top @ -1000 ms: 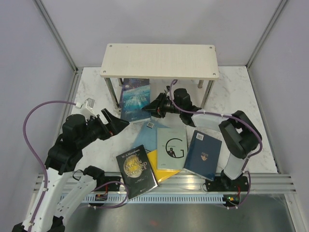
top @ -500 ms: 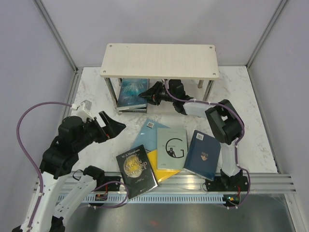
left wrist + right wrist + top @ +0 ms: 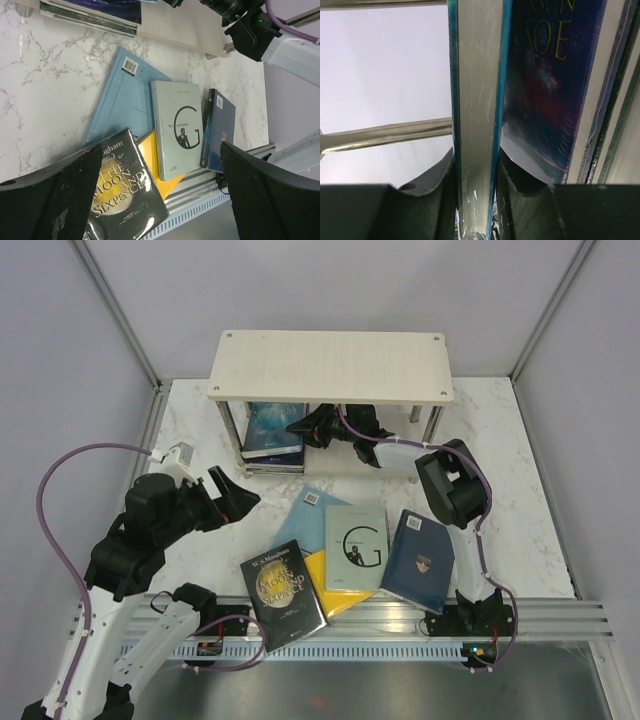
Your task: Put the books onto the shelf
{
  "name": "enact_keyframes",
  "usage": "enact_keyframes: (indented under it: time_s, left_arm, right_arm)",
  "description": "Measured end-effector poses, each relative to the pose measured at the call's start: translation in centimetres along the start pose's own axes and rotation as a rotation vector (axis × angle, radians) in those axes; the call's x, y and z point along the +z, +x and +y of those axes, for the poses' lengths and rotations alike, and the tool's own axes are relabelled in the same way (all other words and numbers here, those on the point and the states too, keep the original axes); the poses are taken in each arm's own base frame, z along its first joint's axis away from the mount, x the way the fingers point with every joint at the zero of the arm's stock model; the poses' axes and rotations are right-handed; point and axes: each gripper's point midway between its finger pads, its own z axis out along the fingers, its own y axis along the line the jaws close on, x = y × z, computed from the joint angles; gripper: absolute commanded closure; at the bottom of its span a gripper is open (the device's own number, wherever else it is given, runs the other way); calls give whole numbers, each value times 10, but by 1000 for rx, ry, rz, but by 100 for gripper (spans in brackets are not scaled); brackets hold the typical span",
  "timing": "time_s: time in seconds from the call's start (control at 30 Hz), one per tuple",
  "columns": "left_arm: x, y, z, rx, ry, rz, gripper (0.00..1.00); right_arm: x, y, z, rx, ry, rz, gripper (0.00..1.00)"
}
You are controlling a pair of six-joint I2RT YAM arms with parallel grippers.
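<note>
The shelf (image 3: 330, 365) stands at the back of the table. My right gripper (image 3: 305, 430) reaches under its top board, shut on a teal book (image 3: 275, 428) above a stack of books (image 3: 270, 462) on the lower tier. In the right wrist view the teal book's page edge (image 3: 477, 100) is pinched between both fingers (image 3: 440, 185), with a purple galaxy book (image 3: 545, 75) beside it. My left gripper (image 3: 235, 498) hovers open and empty over the left of the table. Loose on the table lie a black book (image 3: 125, 190), a yellow one (image 3: 152, 160), a light blue one (image 3: 125, 100), a white "G" book (image 3: 177, 130) and a navy one (image 3: 220, 130).
The loose books overlap in a fan near the front rail (image 3: 380, 620). The shelf's slim metal posts (image 3: 430, 435) stand at the corners of the boards. Grey walls close in the marble table on three sides. A purple cable (image 3: 60, 510) loops off the left arm.
My right gripper has carried the teal book left and back, under the shelf's top board. The left gripper opened a little wider and drew slightly back.
</note>
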Motion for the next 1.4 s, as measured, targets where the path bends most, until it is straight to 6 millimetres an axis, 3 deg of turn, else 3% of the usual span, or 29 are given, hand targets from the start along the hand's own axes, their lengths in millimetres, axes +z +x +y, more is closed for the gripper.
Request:
enact_keyframes:
  time_s: [0.03,0.07,0.13,0.27,0.33,0.37,0.63,0.8,0.9,1.07,1.27,1.33,1.4]
  left_arm:
    - [1,0,1,3,-5,3,0]
    - [3,0,2,6,-11,6,0]
    - [6,0,4,9,-21,11,0]
    - [11,-2,4,16,-29,16,0]
    - [13,-3,5,20,-31,19,0]
    - [15,-3,5,22,-33,21,0]
    - [17,-3,5,24,-34,23,0]
    - [19,-2,6,24,-33,22,0]
    - [22,4,11,21,-45,39,0]
    - [29,15,20,13,-63,70,0]
    - [38,38,35,-31,-92,128,0]
    - [38,43,37,-45,-93,140,0]
    - [38,45,37,-57,-91,142,0]
  right_arm:
    - [0,0,0,-1,1,1,73]
    - [0,0,-1,-3,2,1,53]
    - [0,1,-1,-4,4,4,32]
    - [-1,5,-7,-21,24,20,16]
    - [-3,7,-9,-29,45,25,13]
    - [-6,8,-7,-42,57,25,6]
    - [-39,3,0,-110,199,-11,2]
    - [-63,0,-22,-121,321,-28,2]
    - [-84,11,-32,-127,372,-17,2]
    - [-116,57,-36,-174,402,71,2]
    - [-114,160,-18,-321,306,299,4]
    - [-113,192,-24,-340,287,375,5]
    - [-116,207,-38,-331,308,415,5]
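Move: The right hand still pinches the right edge of the blue book over the stack at the shelf's left end; the book's middle is about 7 cm to its left, the stack 8 cm left and 4 cm below. The black book lies 38 cm back, 5 cm left and 14 cm down, the light blue book 19 cm back and 2 cm right. From the left hand, the black book is 11 cm back, 8 cm right, 26 cm below; the blue book 26 cm ahead, 6 cm right. Open the right gripper wide to let the blue book go onto the stack, slide the fingers off its edge about 8 cm to the right, then draw back out of the shelf some 24 cm, swinging left again over the light blue book while the fingers tip down and turn counter-clockwise about 25 degrees. Lower the open left gripper late, towards the black book. ##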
